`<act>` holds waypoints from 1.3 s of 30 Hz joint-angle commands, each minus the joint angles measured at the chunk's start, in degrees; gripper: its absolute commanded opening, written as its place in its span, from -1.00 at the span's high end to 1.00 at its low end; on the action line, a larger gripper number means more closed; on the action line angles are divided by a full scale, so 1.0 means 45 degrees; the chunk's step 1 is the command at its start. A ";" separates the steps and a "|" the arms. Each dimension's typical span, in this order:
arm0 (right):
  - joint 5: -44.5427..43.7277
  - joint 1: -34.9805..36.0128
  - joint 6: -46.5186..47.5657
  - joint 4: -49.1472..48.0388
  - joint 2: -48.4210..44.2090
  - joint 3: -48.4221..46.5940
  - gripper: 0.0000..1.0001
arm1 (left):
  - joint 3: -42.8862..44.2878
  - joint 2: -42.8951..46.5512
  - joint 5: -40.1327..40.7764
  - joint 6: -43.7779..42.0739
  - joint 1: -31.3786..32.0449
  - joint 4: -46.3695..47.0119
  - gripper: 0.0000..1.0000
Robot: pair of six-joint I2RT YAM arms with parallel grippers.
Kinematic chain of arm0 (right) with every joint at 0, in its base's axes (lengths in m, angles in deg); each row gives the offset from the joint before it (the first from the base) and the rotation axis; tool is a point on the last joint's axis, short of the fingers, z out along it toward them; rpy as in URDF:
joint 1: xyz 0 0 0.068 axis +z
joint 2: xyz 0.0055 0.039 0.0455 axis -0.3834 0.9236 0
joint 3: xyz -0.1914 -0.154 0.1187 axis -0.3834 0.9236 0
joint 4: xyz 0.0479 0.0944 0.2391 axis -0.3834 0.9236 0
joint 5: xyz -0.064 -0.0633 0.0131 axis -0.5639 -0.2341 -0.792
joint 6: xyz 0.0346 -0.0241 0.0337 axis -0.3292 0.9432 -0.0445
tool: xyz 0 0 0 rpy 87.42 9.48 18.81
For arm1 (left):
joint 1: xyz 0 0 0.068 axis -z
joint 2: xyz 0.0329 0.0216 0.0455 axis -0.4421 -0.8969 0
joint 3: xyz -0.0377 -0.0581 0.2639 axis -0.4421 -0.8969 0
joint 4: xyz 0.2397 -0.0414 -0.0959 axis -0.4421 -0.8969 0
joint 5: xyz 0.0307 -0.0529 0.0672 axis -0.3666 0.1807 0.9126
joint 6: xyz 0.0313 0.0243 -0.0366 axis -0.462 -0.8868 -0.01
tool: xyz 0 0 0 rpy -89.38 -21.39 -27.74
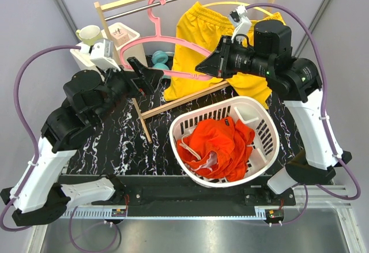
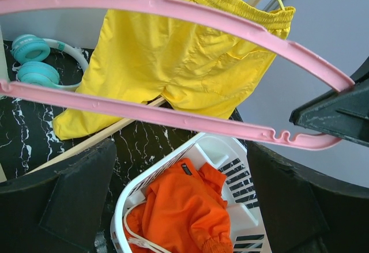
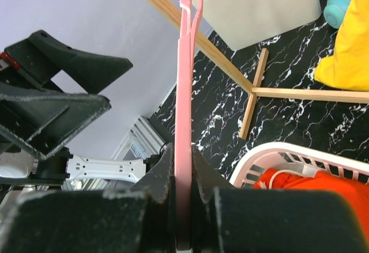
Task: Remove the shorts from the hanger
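The orange-red shorts point(image 1: 219, 143) with a white drawstring lie crumpled in the white basket point(image 1: 271, 143); they also show in the left wrist view point(image 2: 184, 207). The yellow shorts point(image 1: 207, 34) hang on a yellow hanger at the back right, behind the pink hanger point(image 2: 173, 51). A bare pink hanger point(image 1: 181, 75) hangs from the rail. My right gripper point(image 1: 202, 68) is shut on the hanger's right end, which stands edge-on between the jaws point(image 3: 183, 161). My left gripper point(image 1: 151, 77) is open beside the hanger's left part, and in its own view point(image 2: 180, 149) its fingers stand wide apart below the bottom bar.
The wooden rack's metal rail point(image 1: 173, 2) crosses the back, and its foot bar point(image 1: 184, 100) lies on the black marble table beside the basket. Teal headphones point(image 1: 158, 60) lie behind the pink hanger. A white bin point(image 1: 124, 34) and a mug point(image 1: 89, 34) stand at the back left.
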 commanded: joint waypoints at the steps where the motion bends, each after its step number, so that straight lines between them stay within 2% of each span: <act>1: 0.0512 -0.0047 0.0027 -0.0773 -0.0911 0.0717 1.00 | 0.0570 -0.0053 0.0020 -0.0234 -0.0125 0.0276 -0.98; 5: 0.1682 -0.0046 0.0983 -0.1805 -0.1418 0.2317 1.00 | 0.0589 -0.0093 -0.0039 -0.0292 -0.0223 0.0257 -0.98; 7: 0.1898 -0.0066 0.1761 -0.3055 -0.2082 0.3932 1.00 | 0.0609 -0.0093 -0.0020 -0.0351 -0.0262 0.0276 -0.97; 10: 0.1919 -0.0047 0.2990 -0.4015 -0.2552 0.5266 1.00 | 0.0589 0.0005 0.0000 -0.0390 -0.0340 0.0276 -0.98; 14: 0.1802 -0.0066 0.4303 -0.4425 -0.2670 0.6089 0.99 | 0.0589 0.0219 0.0058 -0.0371 -0.0379 0.0257 -0.98; 19: 0.1237 -0.0046 0.5338 -0.5226 -0.2807 0.6833 0.84 | 0.0628 0.0434 0.0098 -0.0468 -0.0418 0.0218 -0.98; 27: 0.2288 0.0207 0.5555 -0.6105 -0.2534 0.6970 0.75 | 0.1135 0.0259 -0.0253 -0.0877 -0.0438 0.0218 -0.98; 31: 0.3187 0.0481 0.5303 -0.6165 -0.2358 0.7068 0.52 | 0.1428 0.0006 -0.0410 -0.1035 -0.0457 0.0198 -0.98; 32: 0.3382 0.0481 0.5224 -0.6145 -0.2319 0.7126 0.31 | 0.1468 -0.0034 -0.0430 -0.1054 -0.0457 0.0218 -0.98; 34: 0.3501 0.0481 0.4913 -0.5970 -0.2260 0.7165 0.08 | 0.1565 -0.0151 -0.0469 -0.1074 -0.0457 0.0218 -0.98; 35: 0.3327 0.0462 0.4795 -0.5892 -0.2260 0.7204 -0.14 | 0.1585 -0.0171 -0.0488 -0.1093 -0.0457 0.0218 -0.97; 39: 0.1301 0.0462 0.4034 -0.5288 -0.2785 0.7536 -0.64 | 0.1721 -0.0346 -0.0780 -0.1054 -0.0458 0.0237 -0.98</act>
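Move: Up on the rack's rod, about 10 cm ahead of the right hand, 14 cm to its left and 15 cm above it, is where this hand is bringing the hook of the pink hanger, whose right-hand end it still pinches. The yellow shorts hang some 18 cm ahead and 10 cm to its right, slightly lower; the basket is roughly 40 cm below, 4 cm back and 11 cm right. From the empty left hand, that rod spot is about 11 cm ahead and 16 cm up, level sideways. Lowering the hanger onto the rod, the right hand eases back slightly, then sinks about 5 cm while coming forward again, its wrist tipping by some 20 degrees. Its fingers then open wide and let go of the hanger's end as it shifts left 2 cm or so, turns counter-clockwise and sinks a little more. The open, empty left hand rises about 3 cm. ##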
